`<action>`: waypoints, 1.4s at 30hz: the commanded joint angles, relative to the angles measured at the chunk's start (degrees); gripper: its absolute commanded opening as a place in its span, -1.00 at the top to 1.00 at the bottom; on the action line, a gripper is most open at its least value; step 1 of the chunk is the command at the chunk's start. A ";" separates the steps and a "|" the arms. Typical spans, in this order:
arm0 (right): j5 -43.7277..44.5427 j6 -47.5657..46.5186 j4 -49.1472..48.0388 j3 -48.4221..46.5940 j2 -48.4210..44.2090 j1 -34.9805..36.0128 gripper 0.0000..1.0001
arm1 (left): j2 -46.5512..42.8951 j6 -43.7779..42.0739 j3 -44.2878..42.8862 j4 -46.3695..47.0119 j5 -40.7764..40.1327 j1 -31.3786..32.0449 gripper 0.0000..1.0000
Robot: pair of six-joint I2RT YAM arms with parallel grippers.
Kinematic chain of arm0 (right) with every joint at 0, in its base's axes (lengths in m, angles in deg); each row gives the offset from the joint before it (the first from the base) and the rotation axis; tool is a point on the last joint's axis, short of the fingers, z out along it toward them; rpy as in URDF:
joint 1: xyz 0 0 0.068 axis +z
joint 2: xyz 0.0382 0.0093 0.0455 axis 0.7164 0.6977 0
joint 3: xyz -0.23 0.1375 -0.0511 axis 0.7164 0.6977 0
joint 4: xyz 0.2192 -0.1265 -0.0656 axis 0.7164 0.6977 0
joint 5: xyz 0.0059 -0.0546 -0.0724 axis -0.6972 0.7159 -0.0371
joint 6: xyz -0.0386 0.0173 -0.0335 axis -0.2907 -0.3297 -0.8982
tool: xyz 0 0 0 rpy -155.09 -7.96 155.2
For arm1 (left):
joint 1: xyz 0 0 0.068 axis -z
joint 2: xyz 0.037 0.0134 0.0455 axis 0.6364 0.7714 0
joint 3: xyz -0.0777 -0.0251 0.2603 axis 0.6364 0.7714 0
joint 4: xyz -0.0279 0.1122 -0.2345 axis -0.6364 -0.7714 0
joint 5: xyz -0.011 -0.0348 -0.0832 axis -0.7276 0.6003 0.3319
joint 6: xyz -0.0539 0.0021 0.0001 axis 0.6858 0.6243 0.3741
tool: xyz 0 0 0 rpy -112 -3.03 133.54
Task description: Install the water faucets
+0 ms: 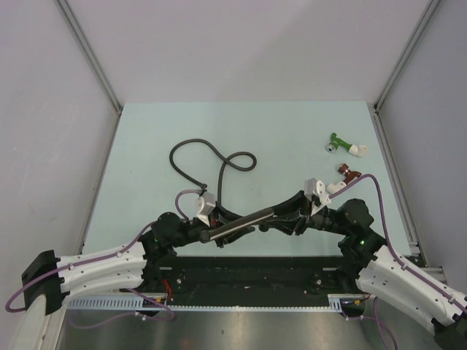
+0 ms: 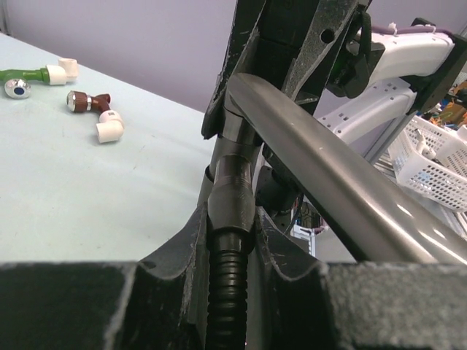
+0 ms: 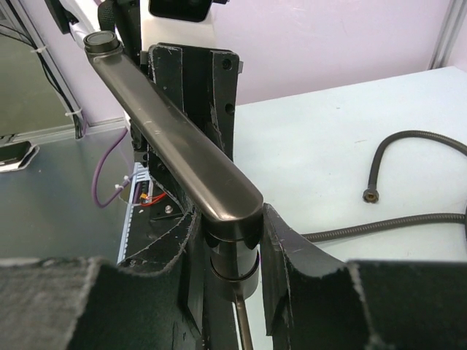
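Observation:
The water faucet (image 1: 244,222), slim and dark grey-brown, hangs level above the table's near edge between both grippers. My right gripper (image 3: 232,219) is shut on its short body (image 3: 233,244), and the long arm (image 3: 168,124) runs away from that camera toward the left arm. My left gripper (image 2: 232,211) is shut on the ribbed end of the black hose (image 2: 228,292). The hose's end nut (image 2: 232,193) meets the faucet's underside below the arm (image 2: 328,168). From above, the left gripper (image 1: 211,232) and right gripper (image 1: 271,219) face each other.
The remaining hose (image 1: 191,144) coils on the table behind the grippers, its free end (image 3: 370,195) lying loose. A green fitting (image 1: 343,144) and a dark-red fitting (image 1: 345,175) lie at the right rear. A white basket (image 2: 438,160) sits off the table.

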 commanded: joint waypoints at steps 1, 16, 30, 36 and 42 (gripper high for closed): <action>-4.45 2.13 -4.53 0.19 -1.62 -2.32 1.00 | -1.90 -0.20 0.33 9.33 -8.42 -2.98 0.85; -13.33 0.98 -4.62 -0.60 -2.59 -8.91 1.00 | -7.70 -2.84 0.77 1.77 -0.43 -8.16 -0.12; -11.76 7.04 -2.51 -2.45 -1.62 -12.43 1.00 | -14.12 -0.82 2.96 -7.29 -6.90 -10.80 -0.58; -8.95 11.97 1.87 -4.64 -1.36 -14.71 1.00 | -20.09 1.12 8.24 -8.96 -12.20 -11.24 -0.70; -7.36 15.22 4.78 -5.96 -1.18 -16.30 1.00 | -26.77 -3.71 13.95 -6.77 -10.18 -11.24 -0.75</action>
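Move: The hose nut, joined to the faucet's inlet, already sits in the left fingertips. The faucet body in the right fingers is about 8 cm to the left hand's right and 2 ahead; its spout tip is some 9 cm left, 3 back and a little above. The hose's loose end lies roughly 12 cm ahead, 12 left and 22 below. From the right hand the nut is about 8 cm left and 2 back. Left fingers open off the hose nut, retreating about 8 cm left and 5 forward; right keeps the faucet. ##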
